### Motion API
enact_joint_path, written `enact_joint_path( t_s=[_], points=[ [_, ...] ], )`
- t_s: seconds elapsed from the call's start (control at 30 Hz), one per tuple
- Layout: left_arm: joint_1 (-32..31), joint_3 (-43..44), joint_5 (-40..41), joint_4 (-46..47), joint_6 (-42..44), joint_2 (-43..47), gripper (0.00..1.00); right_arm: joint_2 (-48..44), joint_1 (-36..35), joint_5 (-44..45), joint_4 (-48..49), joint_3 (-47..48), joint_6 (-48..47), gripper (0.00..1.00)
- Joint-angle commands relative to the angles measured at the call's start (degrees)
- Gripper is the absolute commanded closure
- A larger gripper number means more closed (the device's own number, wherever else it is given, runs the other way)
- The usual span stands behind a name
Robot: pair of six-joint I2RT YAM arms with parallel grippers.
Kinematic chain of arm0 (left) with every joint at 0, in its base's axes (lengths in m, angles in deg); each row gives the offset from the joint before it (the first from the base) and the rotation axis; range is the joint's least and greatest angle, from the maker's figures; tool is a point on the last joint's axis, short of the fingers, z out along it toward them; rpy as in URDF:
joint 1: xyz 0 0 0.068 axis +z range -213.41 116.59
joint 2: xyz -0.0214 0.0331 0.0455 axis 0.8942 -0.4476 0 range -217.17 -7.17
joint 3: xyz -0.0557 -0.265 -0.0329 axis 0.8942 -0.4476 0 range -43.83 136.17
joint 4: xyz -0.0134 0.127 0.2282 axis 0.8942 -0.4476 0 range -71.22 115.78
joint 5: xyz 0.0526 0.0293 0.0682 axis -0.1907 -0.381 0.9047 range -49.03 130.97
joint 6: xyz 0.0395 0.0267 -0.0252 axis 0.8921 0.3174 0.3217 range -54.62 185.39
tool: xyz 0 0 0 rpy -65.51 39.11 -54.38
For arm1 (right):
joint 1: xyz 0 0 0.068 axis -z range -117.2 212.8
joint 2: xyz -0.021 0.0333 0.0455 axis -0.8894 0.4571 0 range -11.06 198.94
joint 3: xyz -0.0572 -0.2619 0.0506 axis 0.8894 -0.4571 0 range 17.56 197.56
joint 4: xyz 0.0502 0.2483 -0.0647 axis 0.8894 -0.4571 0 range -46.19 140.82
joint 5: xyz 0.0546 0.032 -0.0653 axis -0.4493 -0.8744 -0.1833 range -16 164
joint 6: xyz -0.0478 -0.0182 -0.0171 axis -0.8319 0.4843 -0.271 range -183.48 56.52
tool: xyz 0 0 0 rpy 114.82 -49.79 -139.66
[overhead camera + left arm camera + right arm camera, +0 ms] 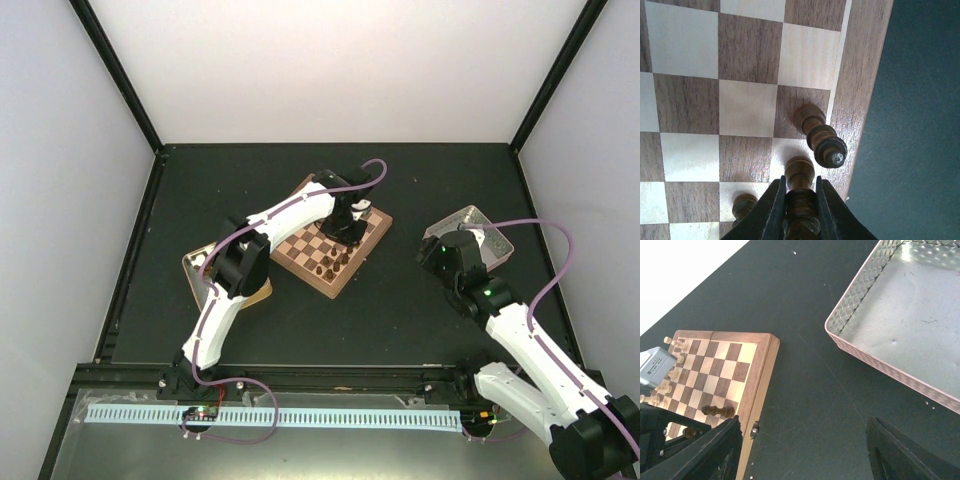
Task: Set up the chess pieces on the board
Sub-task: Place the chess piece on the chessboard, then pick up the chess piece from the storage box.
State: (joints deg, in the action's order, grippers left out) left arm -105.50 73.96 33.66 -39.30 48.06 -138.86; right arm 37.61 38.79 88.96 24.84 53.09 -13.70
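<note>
The board (372,240) lies mid-table, turned diagonally. My left gripper (350,230) hangs over its right part. In the left wrist view the left gripper (800,181) is shut on a dark brown chess piece (800,172), held upright over a light square by the board's rim (862,100). A second dark piece (820,139) stands on the dark square just beyond it, and a third (743,204) stands to the left. Several dark pieces (330,266) stand near the board's near corner. My right gripper (805,450) is open and empty over bare table, right of the board (715,365).
A metal tray (900,320) sits on the right, beside my right gripper (440,250), and shows nothing inside. Another tray (192,268) lies at the left under my left arm. Pale cream pieces (671,374) line the board's far edge.
</note>
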Motion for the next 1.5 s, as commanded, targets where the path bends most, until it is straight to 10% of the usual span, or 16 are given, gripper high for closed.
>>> enact_joint_path(
  t_s=[0.0, 0.9, 1.47],
  points=[
    [-0.6, -0.1, -0.6, -0.5, 1.0, -0.9, 0.85, -1.0, 0.3, 1.0, -0.1, 0.1, -0.3, 0.32],
    [0.4, -4.4, 3.6, 4.6, -2.0, 13.0, 0.49, -2.4, 0.3, -2.4, 1.2, 0.5, -2.8, 0.32],
    [20.6, -64.0, 21.5, 25.7, -17.5, 57.9, 0.36, 10.2, -0.2, -15.1, 9.8, 3.8, -7.0, 0.33]
  ],
)
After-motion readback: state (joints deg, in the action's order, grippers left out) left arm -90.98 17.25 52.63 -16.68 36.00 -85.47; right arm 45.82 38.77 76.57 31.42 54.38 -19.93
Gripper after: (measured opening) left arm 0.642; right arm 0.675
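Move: The dark chess piece in the left fingers is over its square in the board's right-hand edge row, its middle about 2 cm below the hand point. The tall dark piece stands about 3 cm ahead and 2 cm to the right; the dark pawn stands some 4 cm to the left, level with the hand. The yellow tray is roughly 31 cm left and 12 cm back. From the right hand the held piece lies about 20 cm left and 2 cm ahead, well below. The left fingers let go of the dark piece on its square, opening slowly while the hand eases down and back by barely half a centimetre; then the hand climbs about 12 cm clear and swings some 22 cm left across the board towards the yellow tray, sinking again at the end and turning about 30 degrees counter-clockwise. Late on, the open, empty right hand drifts about 5 cm left towards the board, turning slightly counter-clockwise. ##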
